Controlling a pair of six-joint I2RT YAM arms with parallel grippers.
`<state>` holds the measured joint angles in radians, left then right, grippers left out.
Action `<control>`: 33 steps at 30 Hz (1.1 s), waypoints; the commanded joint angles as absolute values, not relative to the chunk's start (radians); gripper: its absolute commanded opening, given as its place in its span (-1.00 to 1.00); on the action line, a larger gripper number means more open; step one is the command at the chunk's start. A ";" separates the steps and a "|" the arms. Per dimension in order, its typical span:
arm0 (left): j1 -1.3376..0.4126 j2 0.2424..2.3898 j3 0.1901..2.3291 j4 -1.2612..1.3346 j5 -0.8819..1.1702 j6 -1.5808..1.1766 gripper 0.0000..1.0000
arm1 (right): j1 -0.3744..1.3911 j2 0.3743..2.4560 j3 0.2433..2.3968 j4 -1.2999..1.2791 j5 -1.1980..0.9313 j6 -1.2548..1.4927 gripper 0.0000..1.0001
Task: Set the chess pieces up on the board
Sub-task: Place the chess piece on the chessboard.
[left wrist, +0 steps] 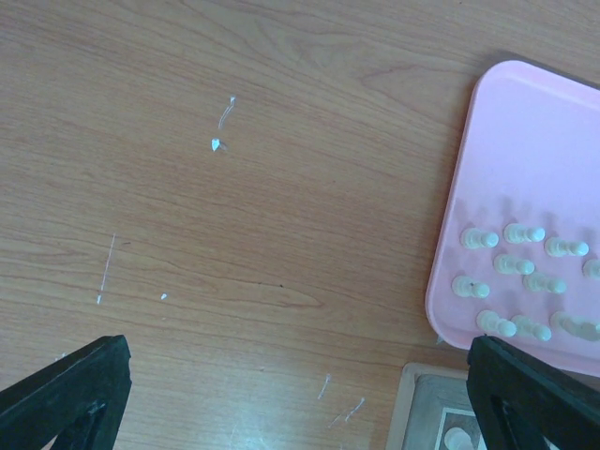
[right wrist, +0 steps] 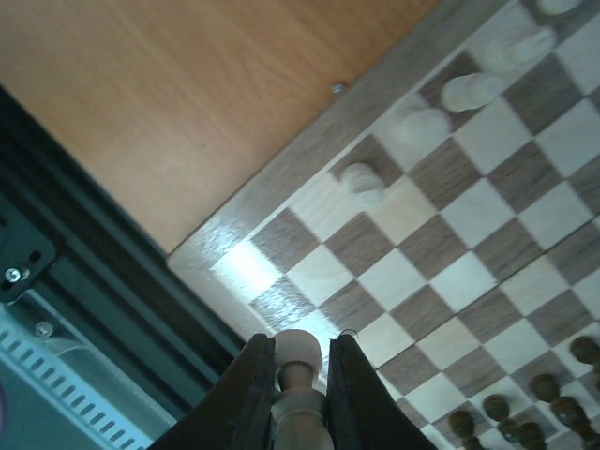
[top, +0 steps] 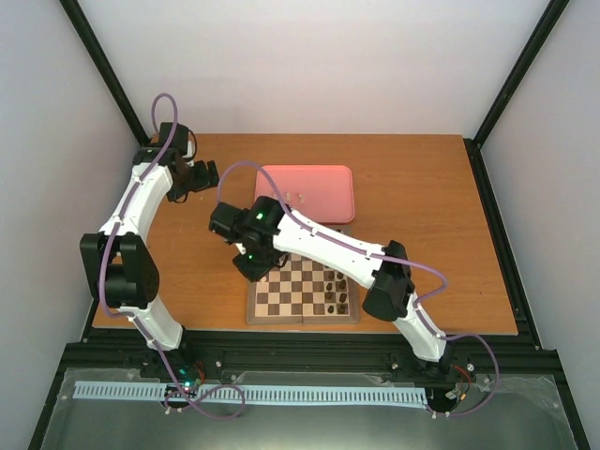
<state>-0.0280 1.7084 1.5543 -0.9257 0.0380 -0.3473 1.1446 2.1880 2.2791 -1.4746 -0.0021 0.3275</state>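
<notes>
My right gripper [right wrist: 300,343] is shut on a cream chess piece [right wrist: 298,364], round head pointing down, above the left side of the board [right wrist: 473,225]. Several cream pieces [right wrist: 364,182] stand in a row along the board's left edge. In the top view this gripper [top: 255,269] hovers over the board's [top: 302,302] left side. Several more cream pieces [left wrist: 518,265] lie on the pink tray [left wrist: 530,141]. My left gripper [left wrist: 298,349] is open with nothing in it over bare table to the left of the tray, also seen in the top view [top: 192,177].
Dark brown pieces [top: 336,292] stand along the board's right side, seen too in the right wrist view [right wrist: 525,412]. The pink tray [top: 307,192] lies just behind the board. A black frame rail [right wrist: 84,281] runs along the table's near edge.
</notes>
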 commanded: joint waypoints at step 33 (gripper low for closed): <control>-0.029 1.634 1.501 -0.861 0.036 -0.369 0.99 | 1.215 2.189 1.967 -1.171 0.039 0.313 -0.85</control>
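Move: The white piece is already in the right fingers. The bare square it seems bound for, second from the near end of the board's leftmost column, lies about 14 cm below the right hand, 2 cm back and 1 cm left. Nearest standing white piece: about 4 cm ahead and 1 cm left. Nearest black pawn: some 15 cm right and 2 cm back. From the left hand that square is roughly 26 cm back, 18 cm right and 15 cm lower. The white piece, still pinched upright in the right fingers, is first eased a couple of centimetres back and slightly left, clear of the standing white row. It then sinks almost straight down about 8 cm towards the bare squares at the board's near left corner, slowing to a halt at the end. The wrist hardly turns and the fingers keep their hold. ##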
